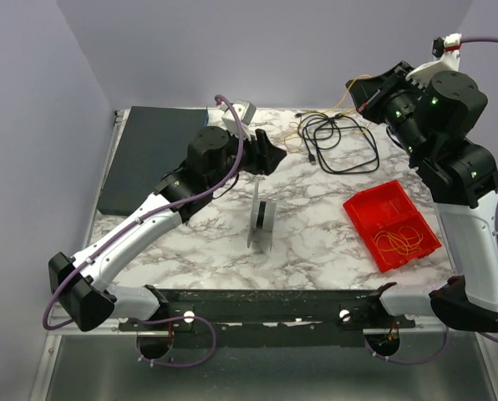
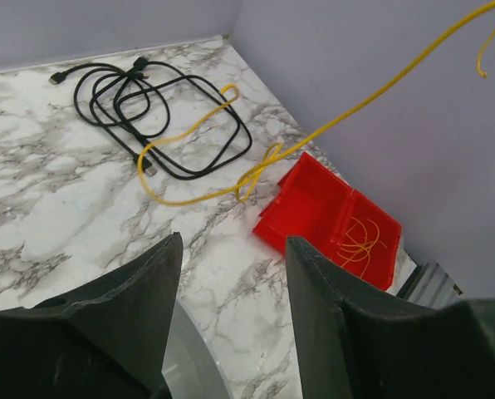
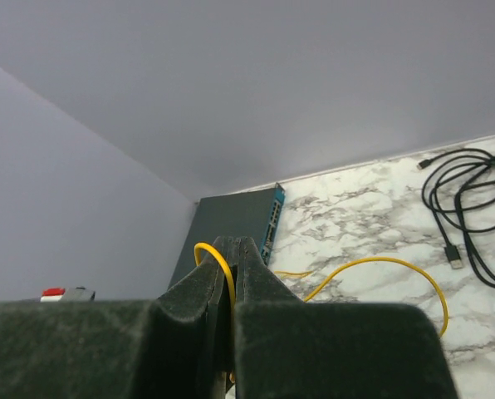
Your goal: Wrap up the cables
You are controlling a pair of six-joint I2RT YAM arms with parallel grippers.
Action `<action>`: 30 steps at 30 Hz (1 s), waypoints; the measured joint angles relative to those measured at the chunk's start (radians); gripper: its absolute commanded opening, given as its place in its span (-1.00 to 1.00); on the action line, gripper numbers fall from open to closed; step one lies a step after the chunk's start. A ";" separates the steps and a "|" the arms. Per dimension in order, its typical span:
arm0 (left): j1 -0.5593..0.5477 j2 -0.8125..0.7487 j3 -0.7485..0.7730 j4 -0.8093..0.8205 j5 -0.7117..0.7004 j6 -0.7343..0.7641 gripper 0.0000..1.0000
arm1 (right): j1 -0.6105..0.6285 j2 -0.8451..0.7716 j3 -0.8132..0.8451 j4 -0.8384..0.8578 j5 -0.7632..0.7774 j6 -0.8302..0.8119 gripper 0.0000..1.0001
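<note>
A yellow cable (image 1: 297, 134) lies at the back of the marble table and rises to my right gripper (image 1: 359, 90), which is held high and shut on it. In the right wrist view the cable (image 3: 380, 261) bends up between the closed fingers of the right gripper (image 3: 233, 245). In the left wrist view it (image 2: 256, 170) forms a small loop by the red tray and climbs up to the right. My left gripper (image 1: 270, 154) is open and empty above the table's middle, with a wide gap between its jaws (image 2: 231, 245). Thin yellow-orange loops (image 1: 401, 242) lie in the red tray; they also show in the left wrist view (image 2: 360, 241).
A black cord (image 1: 341, 142) with plugs lies coiled at the back, partly under the yellow cable. A red tray (image 1: 374, 209) sits at the right. A dark flat box (image 1: 149, 154) lies at the back left. An upright metal stand (image 1: 261, 221) is at the centre.
</note>
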 measured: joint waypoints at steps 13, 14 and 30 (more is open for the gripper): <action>-0.028 0.122 0.033 0.142 0.074 -0.007 0.07 | -0.002 0.121 0.172 -0.060 -0.172 0.038 -0.99; -0.040 0.128 0.031 0.158 0.094 -0.005 0.09 | -0.002 0.123 0.183 -0.066 -0.176 0.039 -0.99; -0.075 0.072 -0.085 0.338 0.292 -0.008 0.08 | -0.002 0.123 0.255 -0.098 -0.254 0.072 -0.99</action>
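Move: The yellow band hangs from the right fingers, its loose loop about 7 cm to the left hand's right and 5 cm ahead, near its height. The reel stands 6 cm behind the left hand, 2 cm to its left and some 24 cm down; the black cable lies about 18 cm ahead, 20 cm right and 32 cm down. From the right hand, the left gripper is roughly 17 cm left, level fore and aft, 14 cm lower. Rightward about 7 cm, then also back some 5 cm, the open left hand swings its fingertips round to the hanging loop, turning clockwise about 20 degrees without closing. The right hand keeps its shut grip on the band and carries it 4 to 5 cm left, then some 3 cm up, turning slightly counter-clockwise, so the two grippers draw together sideways. ##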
